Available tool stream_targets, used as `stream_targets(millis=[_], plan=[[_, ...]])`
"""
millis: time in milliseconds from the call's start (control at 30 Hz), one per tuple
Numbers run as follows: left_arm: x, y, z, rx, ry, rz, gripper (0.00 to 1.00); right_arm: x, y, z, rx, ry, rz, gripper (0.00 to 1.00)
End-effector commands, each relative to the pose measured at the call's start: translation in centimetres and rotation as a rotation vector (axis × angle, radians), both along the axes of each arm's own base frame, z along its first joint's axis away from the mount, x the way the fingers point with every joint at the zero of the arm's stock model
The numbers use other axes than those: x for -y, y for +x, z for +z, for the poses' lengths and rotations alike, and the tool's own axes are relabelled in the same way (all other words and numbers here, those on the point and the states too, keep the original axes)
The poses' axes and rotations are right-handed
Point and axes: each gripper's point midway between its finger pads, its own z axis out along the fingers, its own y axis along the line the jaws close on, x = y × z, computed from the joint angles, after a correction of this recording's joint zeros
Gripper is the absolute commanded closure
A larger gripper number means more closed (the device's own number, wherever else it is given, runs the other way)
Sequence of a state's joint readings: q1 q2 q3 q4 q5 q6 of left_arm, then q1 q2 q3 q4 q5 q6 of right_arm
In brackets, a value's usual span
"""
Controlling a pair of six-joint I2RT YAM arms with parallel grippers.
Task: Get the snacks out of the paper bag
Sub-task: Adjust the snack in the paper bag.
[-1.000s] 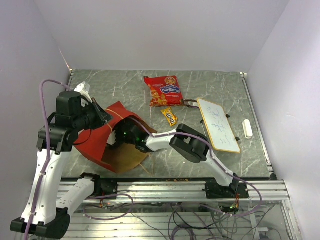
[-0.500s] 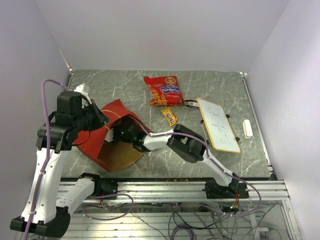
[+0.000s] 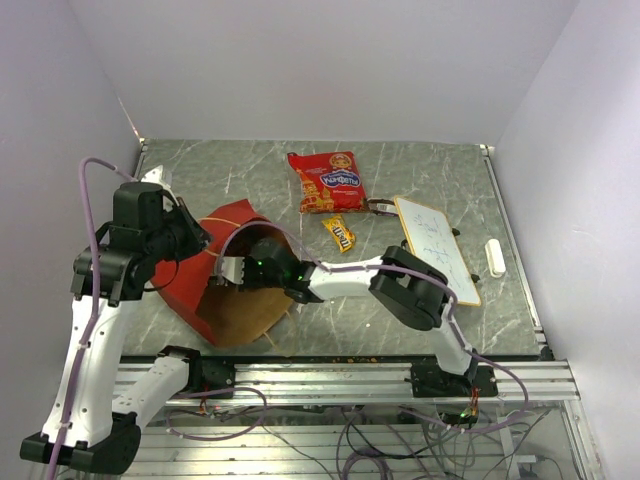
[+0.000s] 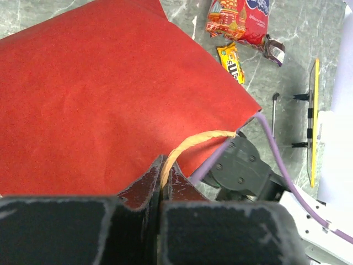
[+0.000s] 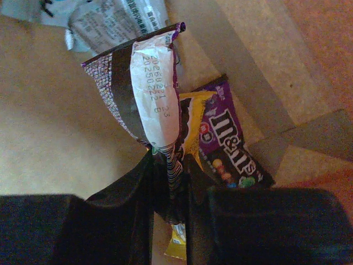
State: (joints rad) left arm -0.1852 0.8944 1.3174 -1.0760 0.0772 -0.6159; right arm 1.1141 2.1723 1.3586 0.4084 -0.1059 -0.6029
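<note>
The paper bag [image 3: 200, 262] lies on its side, red outside, its brown inside [image 3: 245, 312] facing the near edge. My left gripper [image 3: 196, 236] is shut on its string handle [image 4: 194, 142], jaws pinched on the loop [image 4: 162, 172]. My right gripper [image 3: 236, 270] is inside the bag's mouth, shut on a dark striped wrapper with a white back [image 5: 149, 83]. A purple candy packet [image 5: 231, 144] and a silvery packet [image 5: 110, 19] lie inside the bag. Outside lie the large red packet [image 3: 327, 180], a small yellow packet [image 3: 339, 233] and a dark wrapper [image 3: 380, 206].
A white wood-framed board [image 3: 437, 250] lies at the right, with a small white object [image 3: 494, 257] beyond it near the table's right edge. Purple cables run along both arms. A metal rail runs along the near edge.
My right arm's elbow has swung to the right, and a pale wrapper now shows at its gripper in the bag's mouth. The left gripper and bag have shifted slightly left.
</note>
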Motion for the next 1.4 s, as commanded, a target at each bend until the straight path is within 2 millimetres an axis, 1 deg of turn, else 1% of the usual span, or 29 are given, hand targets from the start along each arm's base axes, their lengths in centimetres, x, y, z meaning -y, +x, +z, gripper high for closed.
stream_targets(millis=[0, 100, 167, 233, 300, 400, 433, 500, 600, 700, 767, 800, 867, 933, 967, 1000, 1033, 1067, 1100, 1200, 1233, 1300, 1333, 1367], plan=[[-0.8, 0.5, 0.1, 0.005, 0.021, 0.049, 0.93, 1.5, -1.7, 2.9, -0.064, 0.021, 0.011, 1.0], [-0.4, 0.8, -0.2, 0.009, 0.004, 0.043, 0.93, 3.2, -2.9, 4.4, -0.102, 0.047, 0.002, 1.0], [-0.1, 1.0, -0.3, 0.016, -0.009, 0.036, 0.93, 4.3, -4.0, 4.9, -0.156, 0.068, 0.005, 1.0], [-0.2, 1.1, -0.4, 0.02, -0.005, 0.041, 0.93, 5.0, -5.4, 5.6, -0.204, 0.085, 0.027, 1.0], [-0.4, 1.2, -0.3, 0.025, 0.005, 0.045, 0.93, 6.0, -6.3, 6.6, -0.233, 0.101, 0.029, 1.0], [-0.4, 1.3, 0.0, 0.034, 0.017, 0.032, 0.93, 7.8, -7.0, 6.9, -0.26, 0.085, 0.003, 1.0], [-0.4, 1.3, -0.1, 0.033, 0.019, 0.03, 0.93, 8.4, -7.1, 7.2, -0.256, 0.082, -0.007, 1.0], [-0.2, 1.5, -0.2, 0.029, 0.016, 0.022, 0.93, 10.1, -7.8, 7.2, -0.258, 0.059, -0.008, 1.0], [0.1, 2.0, -0.5, 0.034, 0.006, 0.011, 0.93, 12.3, -8.5, 8.5, -0.24, 0.039, -0.012, 1.0], [0.3, 2.3, -0.7, 0.027, 0.007, 0.003, 0.93, 15.0, -8.8, 9.6, -0.209, 0.02, -0.045, 1.0], [0.4, 2.3, -0.7, 0.025, 0.004, -0.003, 0.93, 15.9, -9.0, 10.7, -0.187, 0.038, -0.04, 1.0], [0.6, 2.3, -0.6, 0.031, -0.003, -0.011, 0.93, 15.8, -9.2, 11.1, -0.175, 0.044, -0.017, 1.0], [1.0, 2.3, -0.4, 0.039, -0.025, -0.027, 0.93, 14.5, -9.1, 11.4, -0.171, 0.056, 0.02, 1.0], [1.5, 2.2, 0.0, 0.052, -0.05, -0.046, 0.93, 12.0, -8.7, 11.3, -0.174, 0.066, 0.06, 1.0], [1.7, 2.2, 0.3, 0.058, -0.061, -0.052, 0.93, 10.5, -8.5, 11.1, -0.192, 0.071, 0.084, 1.0], [1.9, 2.2, 0.5, 0.061, -0.068, -0.059, 0.93, 8.8, -8.1, 11.6, -0.202, 0.095, 0.097, 1.0], [2.0, 2.1, 0.8, 0.065, -0.072, -0.065, 0.93, 7.4, -7.5, 11.5, -0.214, 0.12, 0.092, 1.0], [2.0, 2.1, 1.0, 0.067, -0.071, -0.069, 0.93, 6.1, -6.6, 10.8, -0.227, 0.14, 0.067, 1.0], [2.0, 2.0, 1.2, 0.067, -0.066, -0.074, 0.93, 4.9, -5.7, 10.8, -0.226, 0.18, 0.036, 1.0], [2.0, 1.8, 1.7, 0.07, -0.061, -0.085, 0.93, 2.2, -2.9, 9.4, -0.211, 0.237, -0.041, 1.0], [2.0, 1.7, 1.8, 0.07, -0.06, -0.086, 0.93, 1.3, -2.5, 8.4, -0.203, 0.231, -0.043, 1.0], [2.0, 1.7, 2.0, 0.069, -0.057, -0.089, 0.93, 0.4, -1.6, 7.2, -0.17, 0.236, -0.058, 1.0], [2.0, 1.8, 2.1, 0.067, -0.054, -0.091, 0.93, 0.1, -1.4, 6.1, -0.153, 0.236, -0.056, 0.96], [1.9, 1.8, 2.2, 0.062, -0.048, -0.089, 0.93, -0.1, -1.2, 5.7, -0.125, 0.242, -0.053, 0.86]])
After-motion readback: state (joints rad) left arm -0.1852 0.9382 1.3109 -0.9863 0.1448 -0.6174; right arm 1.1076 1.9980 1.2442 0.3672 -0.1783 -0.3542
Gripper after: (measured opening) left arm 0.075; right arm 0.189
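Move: The right hand, already pinching a brown snack pack with a yellow one inside the paper bag, has the bag's mouth about 12 cm to its right, 1 cm back and 4 cm higher. The purple M&M's lies some 4 cm forward, 5 cm left and 4 cm below; the blue-white packs some 12 cm left, 4 cm back and 4 cm below. From the left hand, holding the handle, the mouth is about 9 cm right, 1 cm forward and 20 cm down. Right hand draws its snacks about 20 cm right, up and back, then left and down into the bag. ##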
